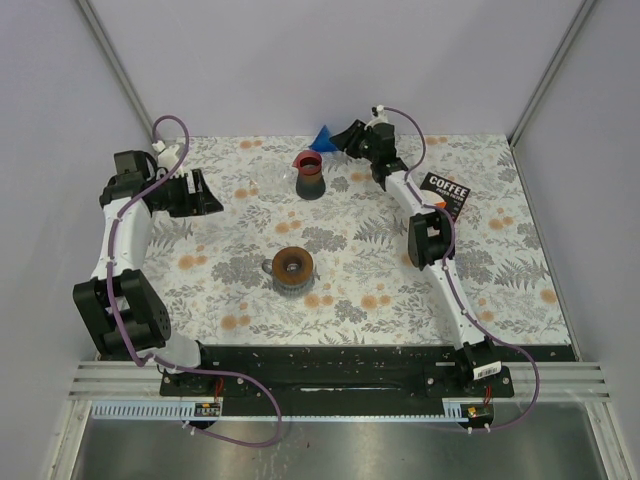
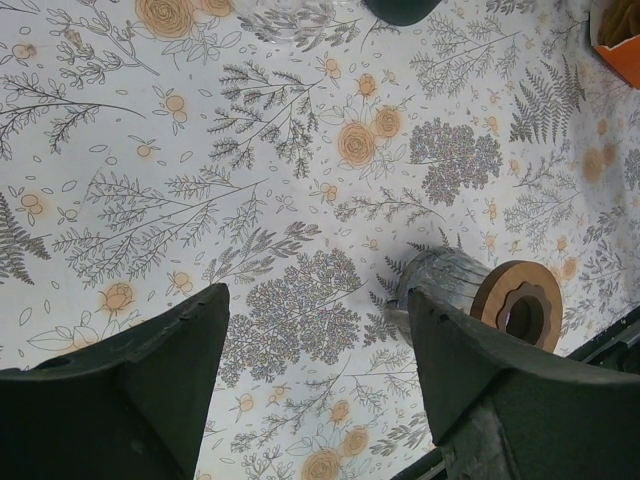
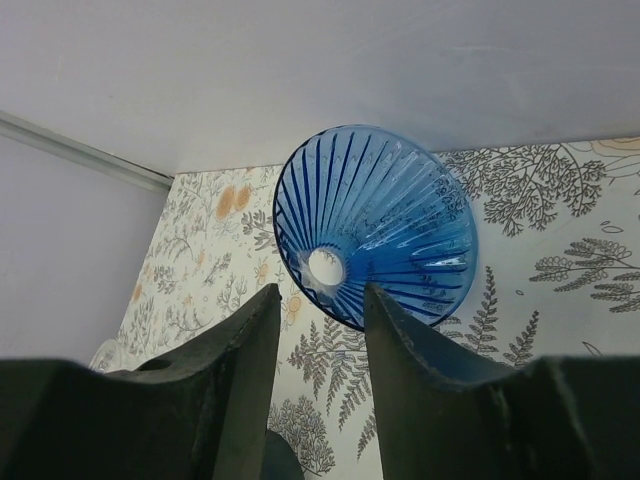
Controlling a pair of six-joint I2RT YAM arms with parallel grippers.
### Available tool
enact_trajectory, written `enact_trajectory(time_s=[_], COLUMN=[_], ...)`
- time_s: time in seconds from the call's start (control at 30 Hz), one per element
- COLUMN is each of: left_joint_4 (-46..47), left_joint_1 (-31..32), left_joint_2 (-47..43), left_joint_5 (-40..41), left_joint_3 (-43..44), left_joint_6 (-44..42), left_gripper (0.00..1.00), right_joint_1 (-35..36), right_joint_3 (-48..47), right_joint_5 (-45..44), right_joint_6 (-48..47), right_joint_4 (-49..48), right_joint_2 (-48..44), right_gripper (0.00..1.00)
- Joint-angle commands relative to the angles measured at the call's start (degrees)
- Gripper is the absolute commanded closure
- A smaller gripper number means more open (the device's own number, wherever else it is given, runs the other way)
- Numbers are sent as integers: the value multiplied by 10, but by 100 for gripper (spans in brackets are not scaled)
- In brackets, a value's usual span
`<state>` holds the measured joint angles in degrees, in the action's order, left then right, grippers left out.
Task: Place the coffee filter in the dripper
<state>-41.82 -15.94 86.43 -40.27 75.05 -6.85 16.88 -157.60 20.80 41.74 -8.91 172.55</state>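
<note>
The blue ribbed dripper (image 3: 385, 225) lies on its side by the back wall, with its mouth and bottom hole facing my right wrist camera; from above, the dripper (image 1: 322, 137) is a blue wedge. My right gripper (image 3: 322, 300) has its jaws half narrowed with a clear gap. The dripper's lower rim sits just at the fingertips (image 3: 385, 305); I cannot tell whether they touch it. No loose coffee filter shows. A black packet marked COFFEE (image 1: 445, 193) lies right of that arm. My left gripper (image 2: 315, 310) hangs open over bare tablecloth at the left (image 1: 205, 192).
A dark vessel with a red rim (image 1: 309, 175) stands just left of the right gripper (image 1: 345, 135). A grey mug with a wooden ring on top (image 1: 294, 267) sits mid-table, well to the right of my left gripper and nearer the front. Walls close the back and sides.
</note>
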Motion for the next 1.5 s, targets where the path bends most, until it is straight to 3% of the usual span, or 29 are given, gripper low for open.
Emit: enact_trajectory(time_s=[0.0, 0.23, 0.67, 0.8, 0.9, 1.23, 1.47], left_joint_4=[20, 18, 10, 3, 2, -8, -12], left_joint_1=[-8, -16, -25, -28, -30, -30, -30], left_joint_2=[-1, -6, -3, -7, -11, -32, -45], left_joint_5=[-17, -24, -31, -31, -32, -48, -69], left_joint_3=[24, 25, 28, 31, 32, 35, 29], left_joint_6=[-3, -2, -3, -6, -6, -6, -5], left_gripper=[24, 24, 24, 24, 24, 24, 24], right_joint_1=[18, 30, 27, 20, 14, 12, 12], right_joint_3=[-15, -9, 8, 83, 136, 365, 535], right_joint_5=[-7, -19, -42, -32, -5, 54, 28], right_joint_6=[11, 47, 49, 41, 26, -141, -265], right_joint_4=[4, 3, 4, -22, -38, -21, -20], right_joint_2=[-5, 0, -10, -62, -111, -336, -483], right_gripper=[53, 57, 92, 100, 100, 100, 100])
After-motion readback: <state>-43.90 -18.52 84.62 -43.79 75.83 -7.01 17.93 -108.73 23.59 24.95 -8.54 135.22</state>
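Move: The coffee filter, a blue cone, stands by the far wall, about 5 cm to the right hand's left and 2 cm ahead, at fingertip height. The red-rimmed pot is some 11 cm back and 8 cm left of that hand, a little lower; the clear glass is 12 cm back, 19 cm left. From the left hand the filter lies roughly 35 cm ahead, 23 cm right and 10 cm lower. Right hand eases 3 cm left, pinches the filter's rim shut, then draws back about 9 cm, rising rightward. ##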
